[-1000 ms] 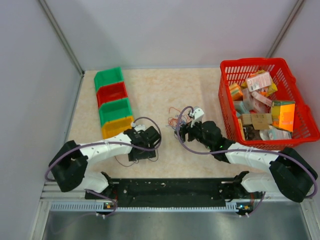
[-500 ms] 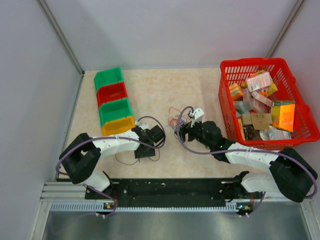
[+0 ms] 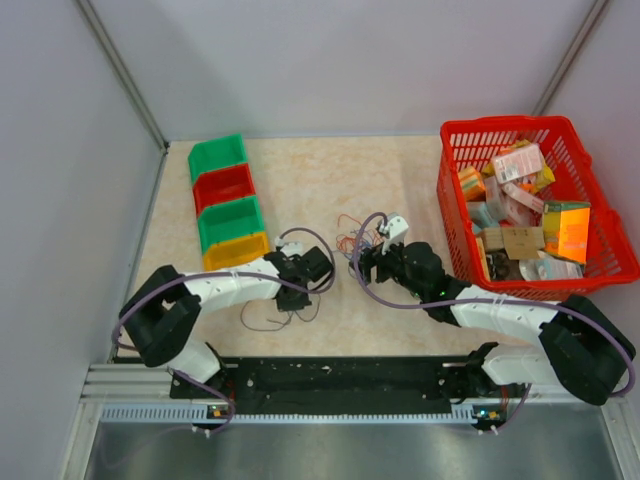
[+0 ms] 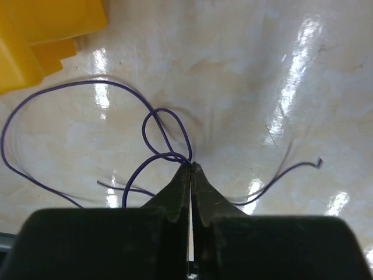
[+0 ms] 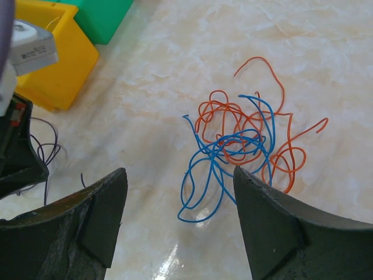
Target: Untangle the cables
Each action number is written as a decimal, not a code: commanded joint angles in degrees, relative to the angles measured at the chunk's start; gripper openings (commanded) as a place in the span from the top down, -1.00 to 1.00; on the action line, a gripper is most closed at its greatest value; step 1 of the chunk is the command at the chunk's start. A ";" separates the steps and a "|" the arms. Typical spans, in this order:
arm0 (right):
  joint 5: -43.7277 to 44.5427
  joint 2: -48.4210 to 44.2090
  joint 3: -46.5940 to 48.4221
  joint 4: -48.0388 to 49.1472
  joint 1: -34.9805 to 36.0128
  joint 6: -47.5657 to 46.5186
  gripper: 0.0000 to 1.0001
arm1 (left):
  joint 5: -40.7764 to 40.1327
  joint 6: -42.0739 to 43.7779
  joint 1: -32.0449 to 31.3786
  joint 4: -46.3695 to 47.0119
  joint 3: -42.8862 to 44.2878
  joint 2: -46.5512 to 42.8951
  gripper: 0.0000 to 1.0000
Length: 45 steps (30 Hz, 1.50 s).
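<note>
The cables lie in two places. A thin purple wire (image 4: pixel 165 109) curls in loops on the marble tabletop near the yellow bin, and my left gripper (image 4: pixel 190 165) is shut on it where the loops cross, jaws pressed together. From above, that left gripper (image 3: pixel 300 295) sits over the purple wire (image 3: pixel 265 322). A blue wire (image 5: pixel 181 187) and an orange wire (image 5: pixel 260 58) are knotted together in a small tangle (image 3: pixel 350 232) mid-table. My right gripper (image 5: pixel 179 172) hangs open just short of that tangle, holding nothing, and shows from above as the right gripper (image 3: pixel 362 262).
A row of green, red, green and yellow bins (image 3: pixel 228 205) stands at the left. A red basket (image 3: pixel 600 262) full of packets stands at the right. The yellow bin (image 4: pixel 41 29) is close to my left gripper, and the yellow bin (image 5: pixel 58 64) also shows left of the tangle.
My left arm reached a little to the right, and its gripper went from open to shut on the purple wire. The right arm has not moved.
</note>
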 commanded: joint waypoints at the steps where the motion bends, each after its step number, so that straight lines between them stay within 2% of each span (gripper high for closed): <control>1: 2.17 -2.47 0.70 2.35 0.40 0.15 -0.45 | -0.58 4.66 0.14 -0.28 2.62 -8.55 1.00; 4: 4.72 -3.26 0.00 2.36 0.40 0.42 -0.45 | -0.22 10.80 0.23 1.83 5.08 -14.09 1.00; 9: 7.45 -4.14 -0.44 2.09 0.40 0.68 -0.45 | -4.97 20.13 1.10 5.34 8.60 -22.01 1.00; 12: 7.54 -4.14 -0.36 1.92 0.49 0.68 -0.45 | -4.28 22.94 5.13 6.75 10.62 -25.96 1.00; 17: 7.54 -4.06 -0.18 1.65 0.40 0.68 -0.45 | 3.98 25.59 14.89 10.26 13.26 -29.48 1.00; 20: 7.63 -3.88 0.08 1.13 0.40 0.59 -0.45 | 9.24 25.07 15.61 9.74 13.44 -27.48 1.00; 26: 7.19 -3.97 0.08 1.39 0.40 0.77 -0.44 | 23.23 22.95 15.61 10.97 10.54 -16.42 1.00; 29: 7.37 -4.06 -0.09 1.48 0.40 0.86 -0.44 | 21.14 20.68 15.61 8.69 10.72 -9.12 1.00; 34: 7.98 -5.11 -0.62 1.56 0.40 0.60 -0.44 | 17.82 19.44 15.43 12.89 8.78 -3.92 1.00; 35: 7.98 -5.20 -0.71 1.48 0.40 0.59 -0.44 | 17.62 19.70 15.43 13.69 8.52 -3.30 0.93; 39: 7.72 -4.67 -0.45 1.74 0.40 0.59 -0.44 | 17.97 19.09 15.43 14.31 8.08 -1.02 0.27; 41: 7.54 -4.41 -0.10 1.65 0.40 0.59 -0.44 | 17.97 18.47 15.43 14.49 7.47 -0.84 0.00; 43: 7.28 -3.97 0.17 1.65 0.40 0.59 -0.44 | 17.97 17.95 15.34 14.75 6.59 -1.01 -0.17; 45: 7.37 -3.88 0.26 1.65 0.49 0.59 -0.44 | 18.67 17.59 15.34 14.75 5.97 -0.75 -0.22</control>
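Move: The left gripper is shut on the purple cable at the table. The clear patch it goes to is about 9 cm ahead and 3 cm to its right. From this gripper, the yellow bin's middle is some 10 cm ahead and 14 cm left, the blue cable 11 cm ahead and 17 cm right, and the orange cable 17 cm ahead and 16 cm right. From the right gripper, the purple cable is roughly 8 cm back, 17 cm left and 10 cm lower. Keep the left gripper pinched on the purple cable and swing it up about 23 cm and some 9 cm forward, tipping the fingers outward. Then lower it nearly 18 cm with a slight shift right, bringing the fingers back down, and open them to let go over the clear patch between yellow bin and blue cable. Ease the open right gripper up and right about 3 cm. ##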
